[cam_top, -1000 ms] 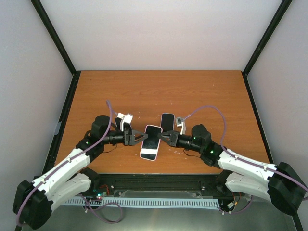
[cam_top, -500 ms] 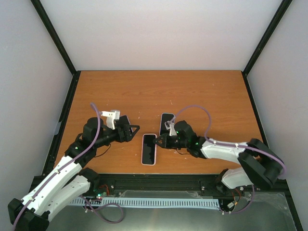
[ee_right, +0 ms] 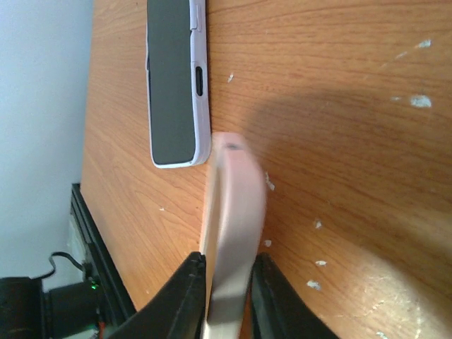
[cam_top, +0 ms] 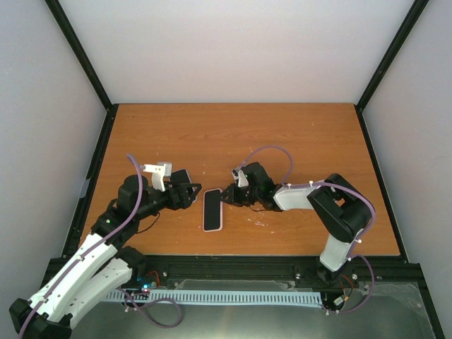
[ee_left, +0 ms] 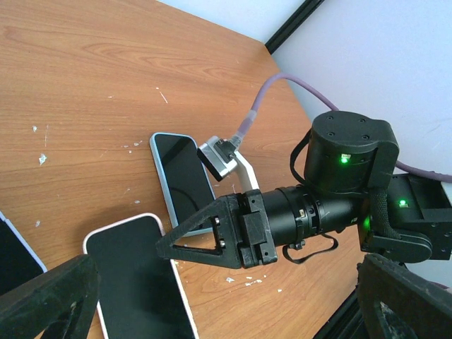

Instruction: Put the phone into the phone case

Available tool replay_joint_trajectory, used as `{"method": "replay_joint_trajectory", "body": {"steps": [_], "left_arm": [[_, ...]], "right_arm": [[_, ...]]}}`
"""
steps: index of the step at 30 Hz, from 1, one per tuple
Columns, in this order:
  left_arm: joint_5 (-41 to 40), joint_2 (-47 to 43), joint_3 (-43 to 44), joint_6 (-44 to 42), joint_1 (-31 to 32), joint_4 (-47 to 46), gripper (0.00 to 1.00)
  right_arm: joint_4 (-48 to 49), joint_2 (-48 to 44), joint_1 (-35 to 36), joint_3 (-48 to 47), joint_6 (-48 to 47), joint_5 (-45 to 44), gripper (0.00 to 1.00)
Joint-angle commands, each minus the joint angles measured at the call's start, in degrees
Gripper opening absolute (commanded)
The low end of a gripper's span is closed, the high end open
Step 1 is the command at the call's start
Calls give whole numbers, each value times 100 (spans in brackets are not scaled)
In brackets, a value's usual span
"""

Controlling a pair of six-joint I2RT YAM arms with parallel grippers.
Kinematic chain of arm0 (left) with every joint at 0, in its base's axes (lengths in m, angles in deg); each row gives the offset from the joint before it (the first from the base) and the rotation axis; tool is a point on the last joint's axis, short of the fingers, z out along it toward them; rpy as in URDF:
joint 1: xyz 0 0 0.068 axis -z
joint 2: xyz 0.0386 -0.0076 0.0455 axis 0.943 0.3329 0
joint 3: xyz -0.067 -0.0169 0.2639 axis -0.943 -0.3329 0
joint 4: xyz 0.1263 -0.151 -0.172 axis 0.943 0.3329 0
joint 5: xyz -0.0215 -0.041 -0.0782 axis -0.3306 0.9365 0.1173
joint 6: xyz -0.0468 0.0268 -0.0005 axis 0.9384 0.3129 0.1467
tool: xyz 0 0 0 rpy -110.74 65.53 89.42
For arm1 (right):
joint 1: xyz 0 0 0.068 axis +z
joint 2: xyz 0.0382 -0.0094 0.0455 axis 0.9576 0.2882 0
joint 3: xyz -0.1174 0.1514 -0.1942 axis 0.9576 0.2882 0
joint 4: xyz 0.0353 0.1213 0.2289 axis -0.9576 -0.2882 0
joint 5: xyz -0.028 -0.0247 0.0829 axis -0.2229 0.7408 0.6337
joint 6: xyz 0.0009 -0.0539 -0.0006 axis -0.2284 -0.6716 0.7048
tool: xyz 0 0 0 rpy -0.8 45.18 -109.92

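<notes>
The pink phone case (cam_top: pixel 212 210) lies flat near the table's front middle, its face dark. My right gripper (cam_top: pixel 224 194) is at its far right corner. In the right wrist view the pink case (ee_right: pixel 233 212) runs edge-on between my fingers (ee_right: pixel 189 296), with the jaws opening around its rim. The phone (ee_right: pixel 171 78), grey-screened with a pale rim, lies just beyond; the left wrist view shows the phone (ee_left: pixel 180 176) behind the right gripper (ee_left: pixel 164 247) and the case (ee_left: pixel 138 282). My left gripper (cam_top: pixel 192 194) stands wide open just left of the case, holding nothing.
The right arm's wrist and purple cable (cam_top: pixel 265 152) lie over the phone in the top view. Black frame rails (cam_top: pixel 95 183) border the wooden table (cam_top: pixel 233 131). A dark, pale-edged corner (ee_left: pixel 10 244) shows at the left wrist view's left edge; what it is I cannot tell.
My left gripper has opened wide and drawn back left off the case. The right arm has swung left and farther out, and the case has slid left and straightened.
</notes>
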State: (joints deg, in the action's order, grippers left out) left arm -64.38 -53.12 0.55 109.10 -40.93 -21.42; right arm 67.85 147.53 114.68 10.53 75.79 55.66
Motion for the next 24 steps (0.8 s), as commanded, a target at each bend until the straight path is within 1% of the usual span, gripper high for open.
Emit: {"method": "replay_joint_trajectory", "body": {"steps": [1, 2, 3, 7, 9, 11, 14, 15, 17, 18, 24], "left_arm": [[-57, -9, 16, -104, 8, 7, 99], [-72, -3, 20, -99, 8, 10, 100], [-92, 8, 19, -87, 8, 29, 100], [-232, 49, 70, -16, 4, 103, 99], [-271, 44, 81, 27, 3, 109, 99], [-307, 42, 83, 69, 8, 101, 99], [-411, 52, 134, 184, 7, 120, 99], [-464, 57, 158, 232, 8, 131, 100], [-676, 91, 243, 410, 8, 215, 99], [-791, 115, 317, 483, 6, 275, 99], [-1055, 196, 836, 604, 8, 624, 100]], "right_arm": [[-262, 46, -79, -280, -235, 3, 23], [-393, 11, -94, -317, -280, -25, 27], [-541, -43, -104, -361, -333, -73, 35], [-1366, -453, -124, -537, -657, -405, 55], [-1725, -726, -126, -591, -809, -606, 63], [-2025, -1031, -135, -596, -941, -779, 73], [-2484, -1566, -144, -552, -1107, -1090, 85], [-2641, -1761, -145, -513, -1155, -1218, 88], [-2956, -2193, -152, -431, -1256, -1551, 98], [-3136, -2448, -157, -401, -1277, -1726, 100], [-4205, -4109, -168, -322, -1260, -2864, 100]]}}
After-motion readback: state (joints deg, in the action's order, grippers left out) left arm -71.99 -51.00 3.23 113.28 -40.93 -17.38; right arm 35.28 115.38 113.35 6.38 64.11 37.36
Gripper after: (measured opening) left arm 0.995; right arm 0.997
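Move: The pink-cased phone is still pinched at its right edge by the right hand. Its middle is about 4 cm left of that hand, 5 cm back and 2 cm lower. From the same hand, the blue-cased phone lies about 7 cm right and 4 cm ahead, and the lavender-cased phone some 14 cm left and 3 cm ahead, both about 3 cm below. From the raised left hand, the pink-cased phone lies about 5 cm right, 1 cm back and 18 cm down. The pink-cased phone is let go: the right fingers, low at its right edge, open from a narrow gap to fully wide while the hand creeps about 1 cm forward. That hand then climbs away some 13 cm and swings about 8 cm right, above the blue-cased phone, the wrist turning roughly 20 degrees. The left hand, open and empty, drifts about 2 cm forward and left. ##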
